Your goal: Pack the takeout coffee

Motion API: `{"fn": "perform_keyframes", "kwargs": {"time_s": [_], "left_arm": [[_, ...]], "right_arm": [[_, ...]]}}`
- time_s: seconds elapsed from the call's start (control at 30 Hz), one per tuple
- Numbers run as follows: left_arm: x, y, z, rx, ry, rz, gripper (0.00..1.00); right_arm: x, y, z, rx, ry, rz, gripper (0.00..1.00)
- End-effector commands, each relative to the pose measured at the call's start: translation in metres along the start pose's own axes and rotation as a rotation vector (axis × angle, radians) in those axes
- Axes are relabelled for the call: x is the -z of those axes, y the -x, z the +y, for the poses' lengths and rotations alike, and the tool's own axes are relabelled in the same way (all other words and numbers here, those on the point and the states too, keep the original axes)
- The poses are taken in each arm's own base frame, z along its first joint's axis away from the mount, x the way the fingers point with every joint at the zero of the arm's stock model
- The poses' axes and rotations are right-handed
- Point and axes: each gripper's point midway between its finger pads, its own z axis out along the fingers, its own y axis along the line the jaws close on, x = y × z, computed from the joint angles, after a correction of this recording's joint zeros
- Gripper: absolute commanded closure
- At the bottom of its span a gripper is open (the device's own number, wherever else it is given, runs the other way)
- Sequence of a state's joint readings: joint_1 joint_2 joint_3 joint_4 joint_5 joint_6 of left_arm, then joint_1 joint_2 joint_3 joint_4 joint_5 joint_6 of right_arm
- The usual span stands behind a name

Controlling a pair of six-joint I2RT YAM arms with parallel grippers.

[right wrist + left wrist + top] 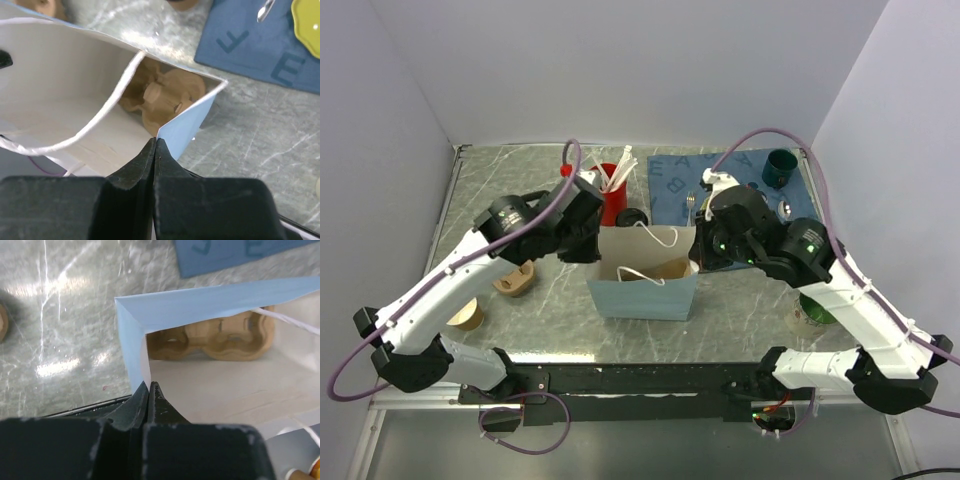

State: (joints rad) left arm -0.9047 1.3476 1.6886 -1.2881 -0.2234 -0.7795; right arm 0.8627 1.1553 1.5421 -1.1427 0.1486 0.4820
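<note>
The takeout coffee (633, 217), of which I mainly see the black lid, stands just behind the bag beside a red cup. An open light-blue paper bag (642, 296) stands mid-table with a brown cardboard cup carrier (667, 268) inside. My left gripper (588, 246) is shut on the bag's left rim. In the left wrist view that gripper (149, 385) pinches the bag (131, 340) wall, with the carrier (220, 340) on the floor beyond. My right gripper (704, 256) is shut on the bag's right rim; the right wrist view shows the gripper (156, 141) pinching the bag (187, 125) edge above the carrier (160, 100).
A red cup of white utensils (612, 203) stands behind the bag. The blue placemat (672, 186) carries a fork (689, 205), spoon (785, 208) and dark green cup (779, 168). A lidless brown cup (467, 315) and a brown piece (513, 282) lie left. A yellow plate (307, 25) shows at right.
</note>
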Motion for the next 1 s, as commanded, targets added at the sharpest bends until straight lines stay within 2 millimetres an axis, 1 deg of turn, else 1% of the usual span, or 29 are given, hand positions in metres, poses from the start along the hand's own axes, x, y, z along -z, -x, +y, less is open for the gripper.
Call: {"fn": "perform_keyframes", "kwargs": {"time_s": [0.0, 0.07, 0.1, 0.2, 0.27, 0.33, 0.43, 0.47, 0.5, 0.53, 0.57, 0.6, 0.63, 0.67, 0.7, 0.73, 0.77, 0.83, 0.97], "left_arm": [[0.03, 0.017, -0.009, 0.033, -0.037, -0.038, 0.99], [0.038, 0.018, -0.015, 0.051, -0.074, -0.036, 0.99], [0.044, 0.022, -0.018, 0.065, -0.093, -0.05, 0.99], [0.054, 0.025, -0.026, 0.097, -0.141, -0.051, 0.99], [0.057, 0.025, -0.029, 0.105, -0.159, -0.044, 0.99], [0.063, 0.029, -0.032, 0.11, -0.177, -0.059, 0.99], [0.066, 0.033, -0.03, 0.129, -0.174, -0.079, 0.98], [0.064, 0.031, -0.029, 0.132, -0.164, -0.076, 0.94], [0.052, 0.023, -0.023, 0.132, -0.127, -0.052, 0.87], [0.048, 0.018, -0.02, 0.142, -0.117, -0.041, 0.78], [0.04, 0.011, -0.018, 0.132, -0.106, -0.019, 0.55], [0.022, -0.005, -0.011, 0.115, -0.075, 0.031, 0.48], [0.02, -0.009, -0.009, 0.118, -0.075, 0.036, 0.45], [0.016, -0.013, -0.004, 0.122, -0.055, 0.038, 0.41], [0.012, -0.018, 0.001, 0.122, -0.033, 0.045, 0.4], [0.013, -0.015, 0.006, 0.126, -0.019, 0.022, 0.38], [0.014, -0.014, 0.008, 0.123, -0.012, 0.014, 0.35], [0.016, -0.009, 0.011, 0.123, 0.007, -0.011, 0.34], [0.014, -0.007, 0.011, 0.098, 0.012, -0.013, 0.33]], "right_arm": [[0.037, 0.034, 0.011, -0.034, 0.081, -0.144, 1.0], [0.045, 0.04, 0.012, -0.04, 0.086, -0.162, 1.0], [0.048, 0.04, 0.01, -0.043, 0.081, -0.158, 1.0], [0.057, 0.044, 0.011, -0.051, 0.087, -0.168, 1.0], [0.063, 0.048, 0.012, -0.057, 0.094, -0.182, 1.0], [0.066, 0.049, 0.013, -0.062, 0.102, -0.191, 1.0], [0.067, 0.046, 0.011, -0.063, 0.103, -0.187, 1.0], [0.061, 0.039, 0.01, -0.059, 0.097, -0.165, 0.98], [0.057, 0.034, 0.011, -0.058, 0.1, -0.149, 0.93], [0.058, 0.03, 0.009, -0.063, 0.103, -0.147, 0.87], [0.046, 0.017, 0.005, -0.065, 0.089, -0.112, 0.73], [0.041, 0.011, 0.004, -0.07, 0.085, -0.1, 0.66], [0.037, 0.003, 0.0, -0.078, 0.076, -0.086, 0.61], [0.037, 0.002, -0.001, -0.087, 0.074, -0.094, 0.54], [0.037, 0.002, -0.002, -0.094, 0.072, -0.098, 0.53], [0.039, 0.003, -0.003, -0.096, 0.072, -0.107, 0.51], [0.04, 0.005, -0.004, -0.1, 0.068, -0.117, 0.5], [0.043, 0.009, -0.005, -0.096, 0.063, -0.128, 0.5], [0.041, 0.01, -0.006, -0.076, 0.046, -0.122, 0.5]]}}
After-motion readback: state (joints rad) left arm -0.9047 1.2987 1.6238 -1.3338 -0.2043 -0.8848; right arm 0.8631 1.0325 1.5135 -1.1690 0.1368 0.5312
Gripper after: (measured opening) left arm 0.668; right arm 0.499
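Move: The takeout bag is already pinched by its side rims, its middle about 12 cm to the left hand's right and 10 cm below it, and 12 cm to the right hand's left. The tan cup carrier lies inside, about 8 cm left of the right hand, 3 cm ahead and 15 cm down. Beyond the bag, from the left hand, the lidded coffee is about 15 cm ahead and 9 cm right, the red straw cup 17 cm ahead and 4 cm right. Still pinching the bag's side rims, both hands rise about 6 cm, then open and sink 5–7 cm, letting go. ##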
